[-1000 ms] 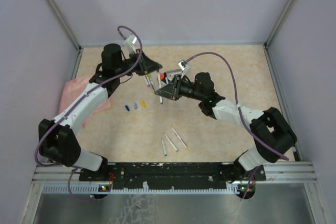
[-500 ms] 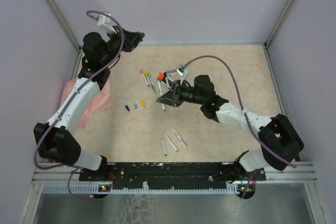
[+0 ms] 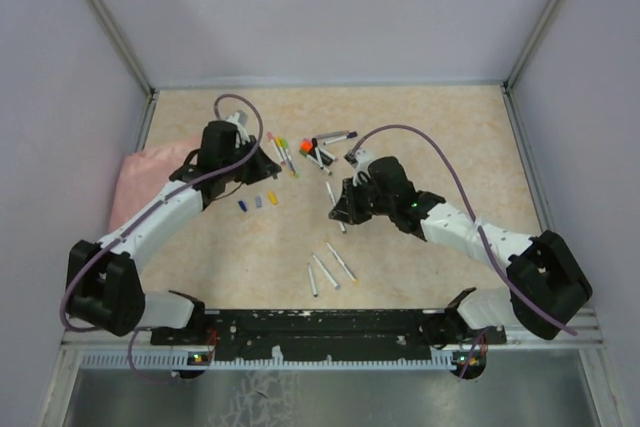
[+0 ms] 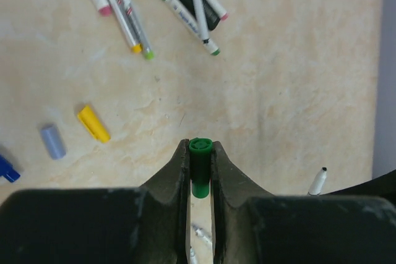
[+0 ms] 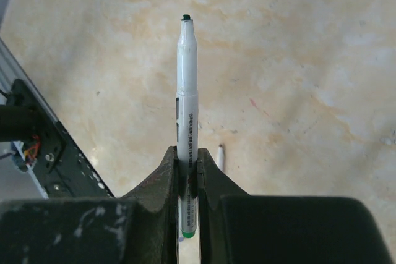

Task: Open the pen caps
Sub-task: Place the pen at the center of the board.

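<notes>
My left gripper (image 4: 200, 153) is shut on a small green pen cap (image 4: 200, 166), held well above the table; in the top view this gripper (image 3: 268, 161) hangs between the capped pens (image 3: 284, 153) and the loose caps. My right gripper (image 5: 188, 160) is shut on a white pen (image 5: 188, 72) with its dark tip bare and pointing away; in the top view it (image 3: 342, 211) sits right of centre. On the table lie a yellow cap (image 4: 93, 123), a lavender cap (image 4: 53, 141) and a blue cap (image 4: 6, 169).
A pink cloth (image 3: 150, 175) lies at the left edge. A second cluster of pens with an orange-tipped highlighter (image 3: 322, 146) lies at the back centre. Three uncapped pens (image 3: 329, 268) rest near the front. Metal rails (image 3: 330, 325) run along the near edge.
The grippers were together a second ago and have come apart. The left arm swung up to the back left, then came down over the caps. The right gripper drew toward the front right with the pen.
</notes>
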`<control>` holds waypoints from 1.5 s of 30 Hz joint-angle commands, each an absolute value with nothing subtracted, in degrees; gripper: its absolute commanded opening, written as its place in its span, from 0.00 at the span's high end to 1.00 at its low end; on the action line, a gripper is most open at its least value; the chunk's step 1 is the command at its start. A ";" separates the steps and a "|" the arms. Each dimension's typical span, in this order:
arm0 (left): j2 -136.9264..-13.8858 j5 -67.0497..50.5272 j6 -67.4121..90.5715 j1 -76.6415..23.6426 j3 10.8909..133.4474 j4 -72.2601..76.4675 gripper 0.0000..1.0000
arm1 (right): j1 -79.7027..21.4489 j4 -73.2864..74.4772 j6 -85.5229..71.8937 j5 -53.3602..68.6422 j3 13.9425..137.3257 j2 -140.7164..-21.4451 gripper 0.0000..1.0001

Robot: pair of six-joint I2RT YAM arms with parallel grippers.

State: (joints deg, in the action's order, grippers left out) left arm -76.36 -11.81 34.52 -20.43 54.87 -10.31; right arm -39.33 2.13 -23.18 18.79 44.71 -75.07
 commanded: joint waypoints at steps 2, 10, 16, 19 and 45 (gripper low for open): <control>-83.45 -1.39 37.96 -24.94 57.36 -21.50 1.00 | -39.90 6.33 -21.44 13.97 42.29 -73.35 1.00; -93.43 4.14 37.96 -28.66 60.58 -21.32 0.99 | -39.90 7.63 -22.59 12.96 39.33 -74.41 1.00; -100.08 7.64 37.20 -29.59 64.56 -23.89 0.95 | -39.91 7.58 -23.05 13.09 37.89 -74.58 1.00; -101.90 9.02 36.79 -29.65 64.88 -23.44 0.91 | -39.90 7.64 -22.70 13.33 38.12 -75.53 1.00; -95.55 8.49 30.50 -29.60 69.21 -23.87 0.58 | -46.93 18.57 -19.25 7.43 44.02 -85.37 0.93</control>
State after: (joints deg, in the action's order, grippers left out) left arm -102.85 7.73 33.65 -29.28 67.07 -24.05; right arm -46.54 17.04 -19.18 9.82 41.25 -84.86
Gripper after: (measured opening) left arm 0.411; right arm 0.077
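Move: My left hand holds the green cap about 16 cm above its place on the table, 1 cm ahead and 1 cm to the right. On the table, the yellow cap is about 2 cm left and level with the hand, the grey-blue cap 5 cm left and 1 cm back. My right hand holds the uncapped pen; its place is some 7 cm back, 4 cm right and 12 cm down. The nearest laid pen is 9 cm back and 1 cm left, the acrylic marker 11 cm back and 2 cm left. I lower my left hand about 15 cm beside the yellow cap, swinging back 2 cm and forward again while its fingers tip some 30 degrees further down, then open them to let go of the green cap and start rising. My right hand keeps its pen pinched, sinking about 12 cm while drawing back and right, pausing briefly halfway, towards the row of laid pens, fingers tipping downward. ##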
